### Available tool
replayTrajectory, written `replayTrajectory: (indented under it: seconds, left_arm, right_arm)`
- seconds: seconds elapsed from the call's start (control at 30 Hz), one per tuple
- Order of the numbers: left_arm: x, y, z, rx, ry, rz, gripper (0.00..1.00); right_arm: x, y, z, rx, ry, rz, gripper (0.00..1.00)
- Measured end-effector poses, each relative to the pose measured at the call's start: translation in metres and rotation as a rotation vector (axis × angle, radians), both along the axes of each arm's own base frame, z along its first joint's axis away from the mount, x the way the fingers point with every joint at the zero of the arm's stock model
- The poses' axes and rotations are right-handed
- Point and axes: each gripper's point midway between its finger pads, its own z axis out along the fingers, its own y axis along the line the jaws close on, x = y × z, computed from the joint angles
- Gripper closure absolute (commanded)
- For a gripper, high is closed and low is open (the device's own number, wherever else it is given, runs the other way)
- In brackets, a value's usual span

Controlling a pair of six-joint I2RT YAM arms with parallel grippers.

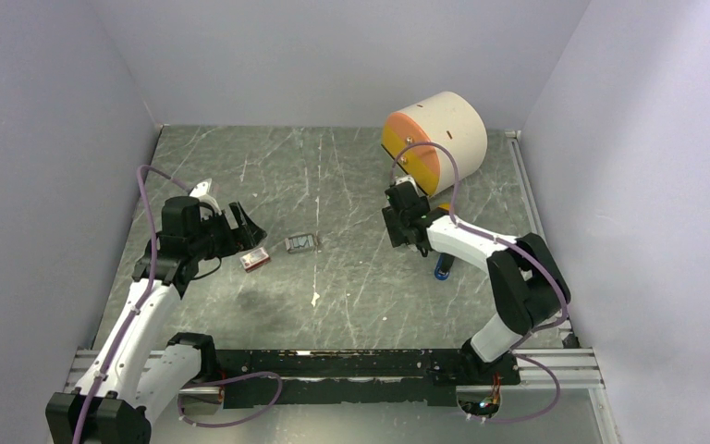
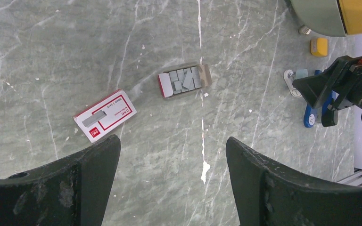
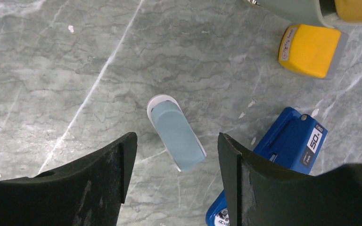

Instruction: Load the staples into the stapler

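Note:
The staples (image 2: 185,81) are grey strips lying loose in a small open tray at mid-table (image 1: 302,243). The bright-blue stapler (image 3: 290,139) lies on the table at the right, partly hidden behind my right finger; in the top view it is mostly under the right arm (image 1: 443,268). My right gripper (image 3: 176,139) hangs open above the table just left of the stapler, with nothing held. My left gripper (image 2: 172,146) is open and empty, raised above the table near the red-and-white box (image 2: 104,115).
A short pale-blue-and-white piece (image 3: 176,133) lies on the table below the right gripper's gap. A yellow block (image 3: 311,51) sits beyond the stapler. A large cream-and-orange drum (image 1: 434,139) lies at the back right. Walls enclose three sides.

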Motion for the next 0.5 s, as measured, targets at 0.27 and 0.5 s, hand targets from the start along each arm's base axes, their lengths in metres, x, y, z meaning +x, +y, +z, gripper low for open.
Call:
replayTrajectory:
  seconds: [0.27,0.5]
  left_arm:
    - [-0.001,0.000,-0.002,0.000,0.004,-0.001,0.13]
    - [-0.002,-0.003,-0.002,-0.002,0.004,-0.013,0.13]
  right_arm:
    - [-0.004,0.006,-0.014,0.027,0.060,0.047,0.50]
    - [-0.001,0.004,-0.017,0.017,0.083,0.049,0.76]
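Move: The small light-blue stapler lies right under the right hand, about 2 cm below and perhaps 1 cm ahead, between the open fingers but askew to them. The yellow block sits some 7 cm to the hand's right and 6 cm ahead; the blue tool about 7 cm to the right and 3 cm back. From the idle left hand the stapler is roughly 31 cm to the right, 8 cm ahead and 13 cm below. The right hand, already over the light-blue stapler, sinks about 2 cm more with hardly any sideways travel, the fingers tipping some 5 degrees steeper towards the table, then stays low. On the way down its fingers begin to close, going from about two-thirds open to one-third, until both pads come against the stapler's long sides and pinch it across its width. ##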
